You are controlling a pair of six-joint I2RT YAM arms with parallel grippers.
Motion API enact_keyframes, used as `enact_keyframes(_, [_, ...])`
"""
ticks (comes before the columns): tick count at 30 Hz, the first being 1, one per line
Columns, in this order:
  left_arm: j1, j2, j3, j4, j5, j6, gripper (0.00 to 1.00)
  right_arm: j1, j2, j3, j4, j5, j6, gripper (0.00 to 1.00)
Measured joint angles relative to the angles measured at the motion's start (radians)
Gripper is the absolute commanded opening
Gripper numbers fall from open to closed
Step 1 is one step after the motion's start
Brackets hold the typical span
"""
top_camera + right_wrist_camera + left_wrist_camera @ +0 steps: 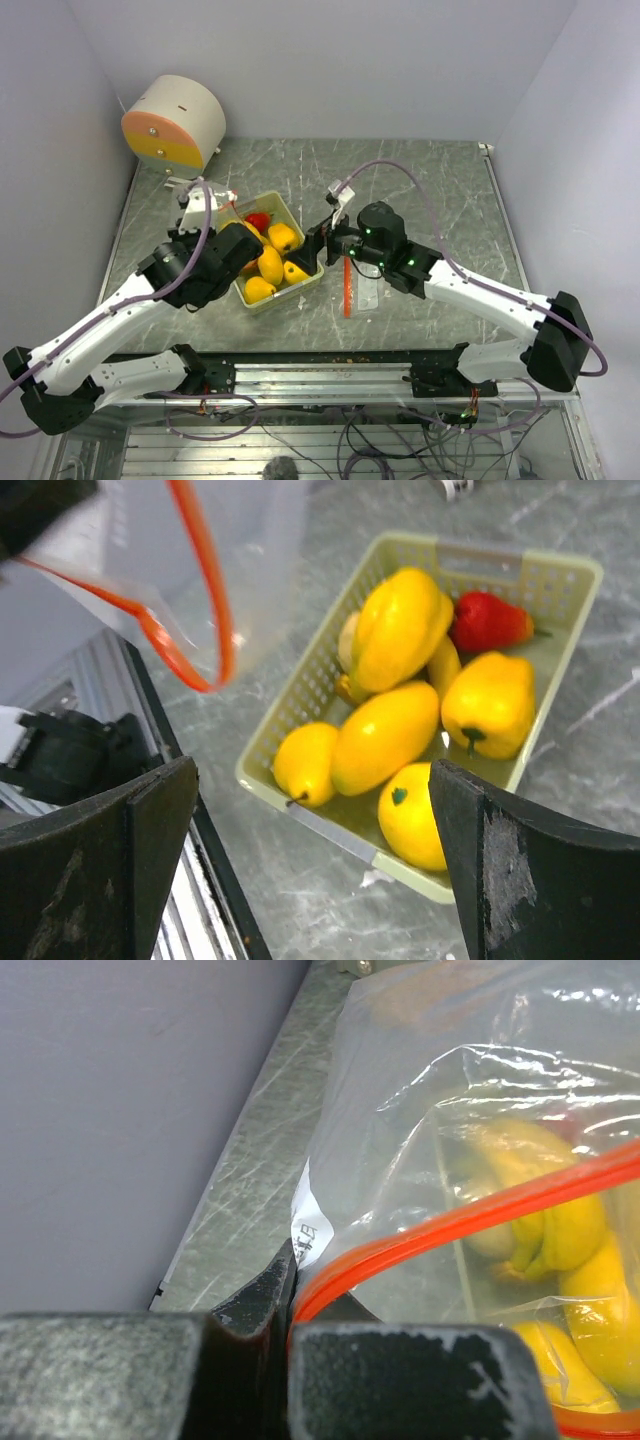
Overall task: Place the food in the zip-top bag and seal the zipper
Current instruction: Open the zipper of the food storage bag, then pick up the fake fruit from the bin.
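My left gripper (pixel 295 1290) is shut on the corner of the zip-top bag (pixel 420 1090), pinching the end of its red-orange zipper (pixel 480 1215). The bag hangs beside the pale green tray (pixel 520 555) with its mouth looped open (pixel 200 630). The food (pixel 385 735), several glossy yellow fruits and one red piece (pixel 485 622), lies in the tray and shows blurred through the bag (pixel 570 1230). My right gripper (pixel 312 770) stands wide open just short of the tray's near corner, nothing between its fingers. From above, it (pixel 320 245) sits at the tray's (pixel 300 205) right edge.
A second red-orange strip on clear plastic (pixel 347 285) lies flat on the table under my right arm. A round cream and orange drum (pixel 175 122) stands at the back left. The metal rail (pixel 330 375) runs along the near edge. Walls close in on the left, the back and the right.
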Motion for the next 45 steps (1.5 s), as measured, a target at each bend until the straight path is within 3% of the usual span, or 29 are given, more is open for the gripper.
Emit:
enact_keyframes(15, [0.0,-0.072,0.012,-0.025,-0.048,-0.028,0.07,0.019,0.314,0.101,-0.095,0.042,-0.003,0.95])
enact_keyframes(23, [0.0,-0.087,0.012,-0.004,-0.048,-0.003,0.07,0.068,0.398,0.157,-0.163,0.037,0.019,0.91])
enact_keyframes(30, [0.0,-0.097,0.011,-0.004,-0.048,-0.005,0.07,0.099,0.438,0.201,-0.217,-0.037,0.047,0.87])
enact_keyframes(38, [0.0,-0.116,0.009,-0.004,-0.047,-0.005,0.07,0.101,0.57,0.28,-0.28,-0.092,0.062,0.76])
enact_keyframes(42, [0.0,-0.122,0.005,0.007,-0.047,0.002,0.07,0.101,0.616,0.316,-0.295,-0.109,0.065,0.61])
enact_keyframes(45, [0.0,-0.125,0.001,0.015,-0.047,0.009,0.07,0.101,0.639,0.344,-0.307,-0.126,0.063,0.29])
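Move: The small yellow fruit in the near corner of the tray lies about 11 cm left of my open right hand, 3 cm back and 21 cm below. At similar depth, the long mango is some 3 cm ahead and 8 cm left of this hand, the round yellow fruit 2 cm ahead and 1 cm left, the yellow pepper 9 cm ahead and 5 cm left. From my left hand, the small fruit is about 10 cm right, 2 cm back and 22 cm below. I drop my right hand steeply into the tray, about 19 cm down and 8 cm left in all, easing slightly forward and then back, tipping the fingers some 35 degrees further down. As I arrive they close to about half-open around the stem end of the small yellow fruit, beside the mango. My left hand keeps its pinch on the zipper corner of the bag and draws it roughly 3 cm up and left. ##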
